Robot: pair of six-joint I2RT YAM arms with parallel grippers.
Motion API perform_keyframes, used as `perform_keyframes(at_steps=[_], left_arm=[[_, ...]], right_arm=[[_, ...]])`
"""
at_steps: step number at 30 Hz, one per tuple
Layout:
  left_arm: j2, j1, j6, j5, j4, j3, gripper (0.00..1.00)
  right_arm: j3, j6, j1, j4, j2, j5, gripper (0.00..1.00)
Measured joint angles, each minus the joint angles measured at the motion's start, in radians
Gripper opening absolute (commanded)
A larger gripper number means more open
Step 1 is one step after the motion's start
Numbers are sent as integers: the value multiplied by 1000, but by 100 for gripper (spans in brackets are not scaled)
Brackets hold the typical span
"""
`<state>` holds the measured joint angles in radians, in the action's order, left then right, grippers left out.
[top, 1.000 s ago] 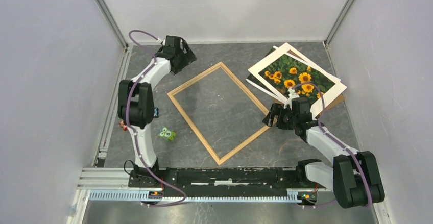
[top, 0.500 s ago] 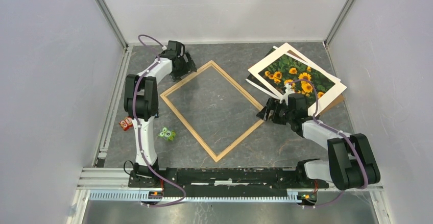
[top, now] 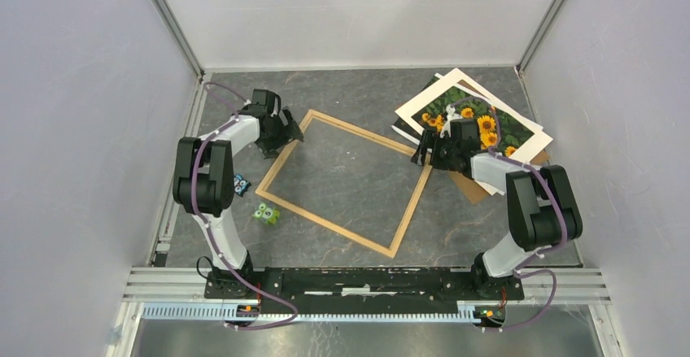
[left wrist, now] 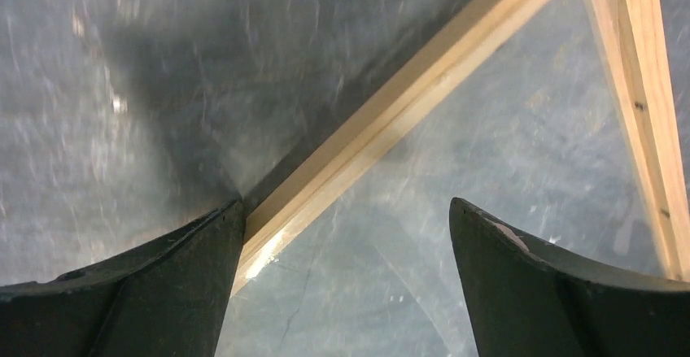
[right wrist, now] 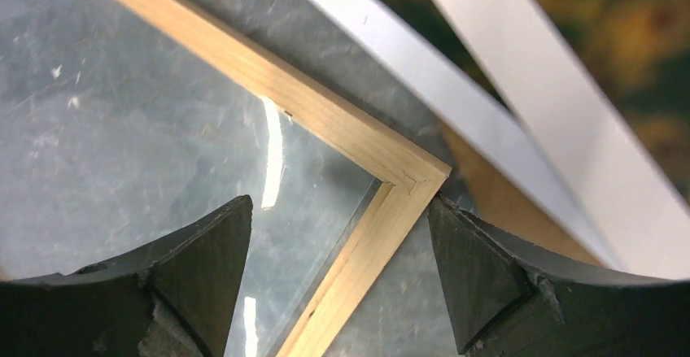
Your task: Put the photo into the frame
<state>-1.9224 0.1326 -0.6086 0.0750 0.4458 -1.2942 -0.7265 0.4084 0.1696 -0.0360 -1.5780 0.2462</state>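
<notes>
The frame [top: 325,225] of thin light wooden strips lies flat in the middle of the table. My left gripper [top: 285,135] is open at the frame's far-left strip [left wrist: 407,97]: one finger [left wrist: 171,284] presses its outer side, the other stands inside the frame. My right gripper [top: 424,149] is open over the frame's far-right corner [right wrist: 325,117], its right finger [right wrist: 480,276] against the outside of the strip. The photo [top: 480,125] of sunflowers lies face up at the far right on a stack of sheets, just beyond that corner, and its white border [right wrist: 569,121] shows in the right wrist view.
A brown backing board [top: 472,188] sticks out from under the photo, and another white sheet's edge [right wrist: 423,72] lies next to the frame corner. Two small toys [top: 265,212] [top: 241,184] sit by the left arm. Grey walls close in the table on three sides.
The frame has turned counterclockwise in the top view, from a diamond to a squarer lie. The left gripper came nearer and leftward along it, and the right gripper moved farther, up against the photo stack.
</notes>
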Motion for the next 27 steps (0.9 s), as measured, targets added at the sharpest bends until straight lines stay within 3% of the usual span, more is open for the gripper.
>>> perform_keyframes(at_steps=[7, 27], left_arm=[[117, -2, -49, 62, -40, 163, 100], [170, -9, -86, 111, -21, 222, 100]], right_arm=[[-122, -69, -7, 39, -100, -39, 84], [-360, -117, 26, 111, -277, -132, 85]])
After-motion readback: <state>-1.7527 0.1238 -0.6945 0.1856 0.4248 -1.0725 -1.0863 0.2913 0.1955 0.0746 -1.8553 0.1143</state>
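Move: The frame lies between the hands. Its left rail runs between the left fingers, about 2 cm to the left of that hand, 1 cm back and 1 cm lower. The green owl toy is some 22 cm back and 6 cm left, the blue one 13 cm back and 14 cm left. The frame's right corner sits about 3 cm right of the right hand, 1 cm ahead and 1 cm lower; the photo's middle is roughly 10 cm ahead and 16 cm right. Turn the frame counter-clockwise between both grippers, fingers staying apart: draw the left gripper back about 6 cm, its left finger still against the outside of the left rail, while the right gripper pushes forward about 8 cm along the table, its right finger kept at the frame's right corner. Let both wrists roll slightly, left side dipping. ##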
